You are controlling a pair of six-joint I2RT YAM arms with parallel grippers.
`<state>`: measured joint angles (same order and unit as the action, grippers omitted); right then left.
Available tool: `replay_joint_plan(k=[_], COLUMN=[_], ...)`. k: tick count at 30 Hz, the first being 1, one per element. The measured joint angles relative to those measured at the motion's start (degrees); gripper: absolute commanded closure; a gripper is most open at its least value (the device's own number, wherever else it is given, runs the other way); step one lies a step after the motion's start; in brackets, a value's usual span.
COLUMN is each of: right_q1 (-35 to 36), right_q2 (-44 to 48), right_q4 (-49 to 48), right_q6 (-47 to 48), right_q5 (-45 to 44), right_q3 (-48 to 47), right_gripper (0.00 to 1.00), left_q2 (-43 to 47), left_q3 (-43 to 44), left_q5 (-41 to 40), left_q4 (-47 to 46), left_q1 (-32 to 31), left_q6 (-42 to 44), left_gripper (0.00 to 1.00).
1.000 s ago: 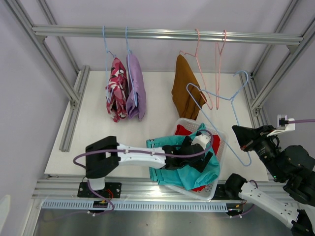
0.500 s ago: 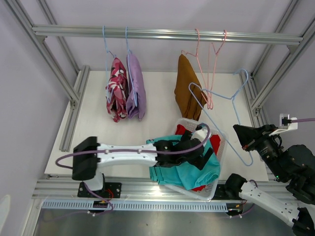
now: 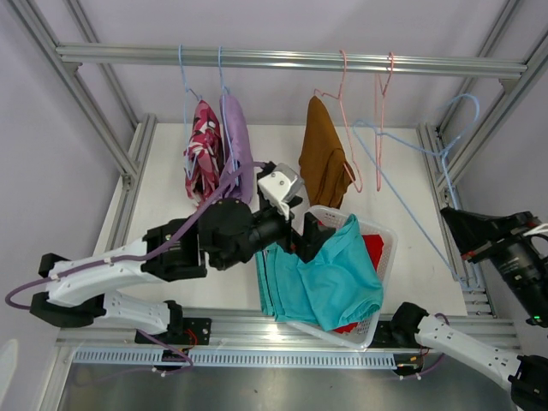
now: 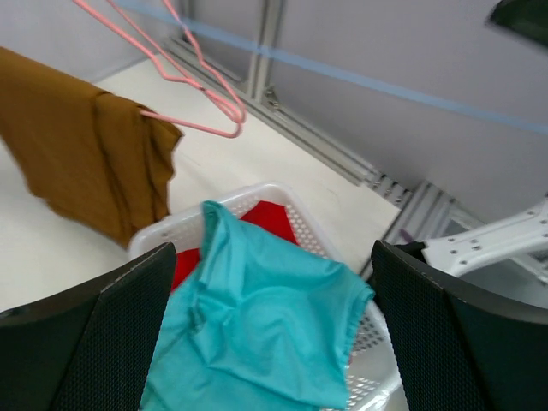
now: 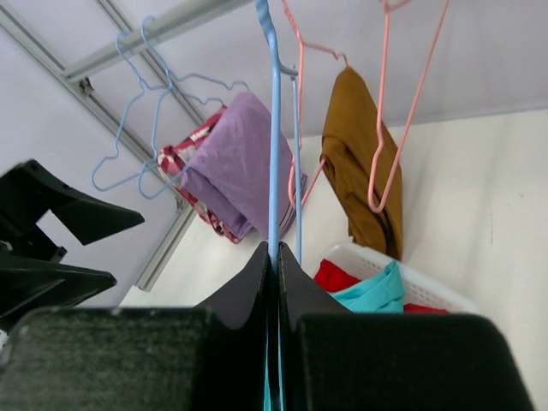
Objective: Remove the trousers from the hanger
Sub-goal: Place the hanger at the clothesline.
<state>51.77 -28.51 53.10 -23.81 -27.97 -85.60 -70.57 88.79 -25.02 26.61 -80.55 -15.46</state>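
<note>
Teal trousers (image 3: 321,278) (image 4: 257,325) lie draped over the white basket (image 3: 377,318), on top of red trousers (image 3: 373,250) (image 4: 267,219). My left gripper (image 3: 308,235) (image 4: 274,342) hovers above them, open and holding nothing. My right gripper (image 3: 454,224) (image 5: 276,253) is shut on a bare blue hanger (image 3: 409,199) (image 5: 274,128), raised at the right. Rust-brown trousers (image 3: 324,167) (image 4: 81,163) hang on a pink hanger (image 3: 344,120). Lilac trousers (image 3: 236,147) (image 5: 240,158) and camouflage trousers (image 3: 203,152) hang on blue hangers at the left.
The metal rail (image 3: 291,58) spans the back, with a second, bare pink hanger (image 3: 378,111) on it. Frame posts (image 3: 479,128) slant down on both sides. The basket rim (image 4: 257,190) sits near the table's front edge.
My left gripper has lifted off the teal trousers and drawn back to the left, leaving them spread over the basket. My right gripper has carried the blue hanger up and to the right.
</note>
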Motion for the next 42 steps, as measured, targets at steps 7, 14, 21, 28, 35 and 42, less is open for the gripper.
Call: replay_joint_plan(k=[7,14,21,28,35,42], right_q1=[0.04,0.46,1.55,1.66,-1.4,-18.91], right_q2=[-2.97,-7.37,-17.94,-24.41,-28.35,-31.3], right_q4=[3.98,7.78,9.6,6.73,1.4,-3.69], right_q6=[3.63,7.17,8.33,9.81,11.82,12.11], right_q5=[-5.64,-14.8,-18.62,-19.98,-20.13,-8.7], right_q3=[-12.31,-17.88,-15.34,-11.89,-11.78,-10.19], right_gripper=[1.0,1.0,1.0,1.0,1.0,1.0], left_q2=[6.49,13.42,24.39,28.44,28.94,29.75], left_q3=[-8.98,-16.96,-27.78,-34.86,-36.74,-36.74], left_q5=[-4.33,-3.85,-4.94,-7.69,-8.87,-8.87], left_q4=[-0.24,-0.04,-6.78,-11.32,-12.57,-13.33], left_q1=[5.18,21.33,25.7,27.56,27.61,27.63], left_q6=[6.45,8.79,10.58,11.67,12.11,12.07], left_gripper=[0.0,0.0,0.01,0.01,0.01,0.01])
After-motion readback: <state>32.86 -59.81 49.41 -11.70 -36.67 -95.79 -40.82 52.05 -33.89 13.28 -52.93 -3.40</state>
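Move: My right hand grips the bare blue hanger; its free spot on the clothesline lies about 25 cm ahead, level left-right and some 20 cm above. The nearest empty pink hanger hangs 23 cm ahead, 9 cm left and 5 cm up; the brown trousers are 22 cm ahead, 22 cm left and 5 cm down. From my empty left hand, the lilac trousers are about 25 cm ahead, 18 cm left and slightly lower, the patterned pair 10 cm left of them. I keep my right fingers shut on the blue hanger, swing it about 7 cm right and 5 cm up, then come back left, sinking as I roll its left side down, and push forward to the clothesline, turning clockwise. I send my open left hand about 20 cm left, 11 cm forward and lower, towards the lilac trousers, turning some 35 degrees counter-clockwise. ##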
